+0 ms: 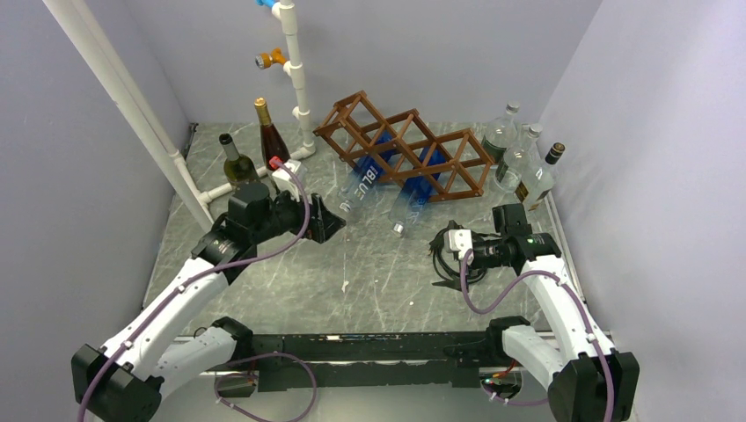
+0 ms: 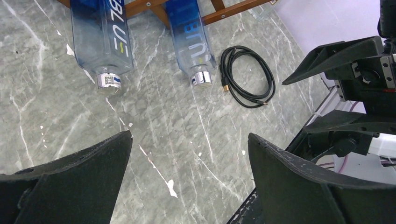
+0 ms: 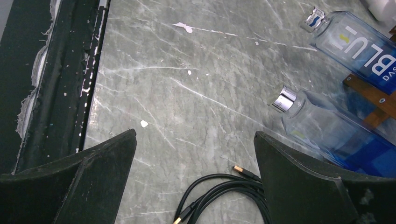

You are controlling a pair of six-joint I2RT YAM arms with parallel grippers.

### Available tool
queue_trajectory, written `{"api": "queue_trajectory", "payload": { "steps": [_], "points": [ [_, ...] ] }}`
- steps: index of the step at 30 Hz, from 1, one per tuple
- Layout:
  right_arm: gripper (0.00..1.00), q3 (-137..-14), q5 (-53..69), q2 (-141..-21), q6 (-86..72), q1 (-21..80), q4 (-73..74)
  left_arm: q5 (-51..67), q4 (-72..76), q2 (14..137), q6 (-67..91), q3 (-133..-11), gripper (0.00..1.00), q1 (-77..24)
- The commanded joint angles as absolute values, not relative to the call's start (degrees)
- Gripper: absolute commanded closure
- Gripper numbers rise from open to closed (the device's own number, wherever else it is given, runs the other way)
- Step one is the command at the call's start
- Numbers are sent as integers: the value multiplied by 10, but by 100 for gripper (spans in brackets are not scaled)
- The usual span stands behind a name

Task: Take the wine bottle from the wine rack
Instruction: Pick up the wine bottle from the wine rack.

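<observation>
The brown wooden wine rack (image 1: 406, 148) stands at the back of the table. Two blue-tinted bottles lie in its lower cells, necks slanting down to the tabletop on the near side. The left one (image 1: 359, 186) (image 2: 100, 42) (image 3: 362, 44) is lettered BLU. The right one (image 1: 413, 197) (image 2: 191, 44) (image 3: 327, 133) has a silver cap. My left gripper (image 1: 337, 223) (image 2: 189, 140) hovers open just left of the bottle necks, holding nothing. My right gripper (image 1: 437, 249) (image 3: 195, 137) is open and empty, low over the table to the right of the necks.
A coiled black cable (image 1: 453, 266) (image 2: 247, 77) (image 3: 229, 191) lies under the right gripper. A brown bottle (image 1: 271, 136) and a green bottle (image 1: 236, 163) stand back left by a white pipe frame (image 1: 295, 70). Clear bottles (image 1: 515, 149) stand back right.
</observation>
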State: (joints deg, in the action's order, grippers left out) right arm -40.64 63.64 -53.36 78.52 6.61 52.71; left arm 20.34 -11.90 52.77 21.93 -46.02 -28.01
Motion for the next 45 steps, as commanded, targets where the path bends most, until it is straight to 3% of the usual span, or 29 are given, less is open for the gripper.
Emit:
{"api": "queue_trajectory", "payload": {
  "steps": [1, 45],
  "points": [
    [0, -426, 664, -534, 799, 62, 526, 168, -104, 539, 202, -488, 1, -298],
    [0, -424, 666, -531, 799, 56, 526, 13, -30, 796, 111, -594, 1, -405]
  ]
}}
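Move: The right-hand blue bottle, lying through the bottom of the wine rack with its neck towards the robot, has its middle about 19 cm ahead of the open left hand, 21 cm to its right and some 18 cm below. The left-hand blue bottle lies about 24 cm ahead and 10 cm right, just as low; the wine rack's middle is some 28 cm ahead, 19 cm right and 14 cm down. From the right hand, the right-hand bottle is roughly 26 cm ahead, 3 cm left, 10 cm lower. Heading for the two blue bottles, more in line with the right-hand one, the left hand slants about equally right, forward and down, some 10 cm in all. It sinks and eases right first, then pushes forward as well, while the wrist rolls about 15 degrees, left side rising and fingertips dipping. The fingers stay wide open and touch nothing. ##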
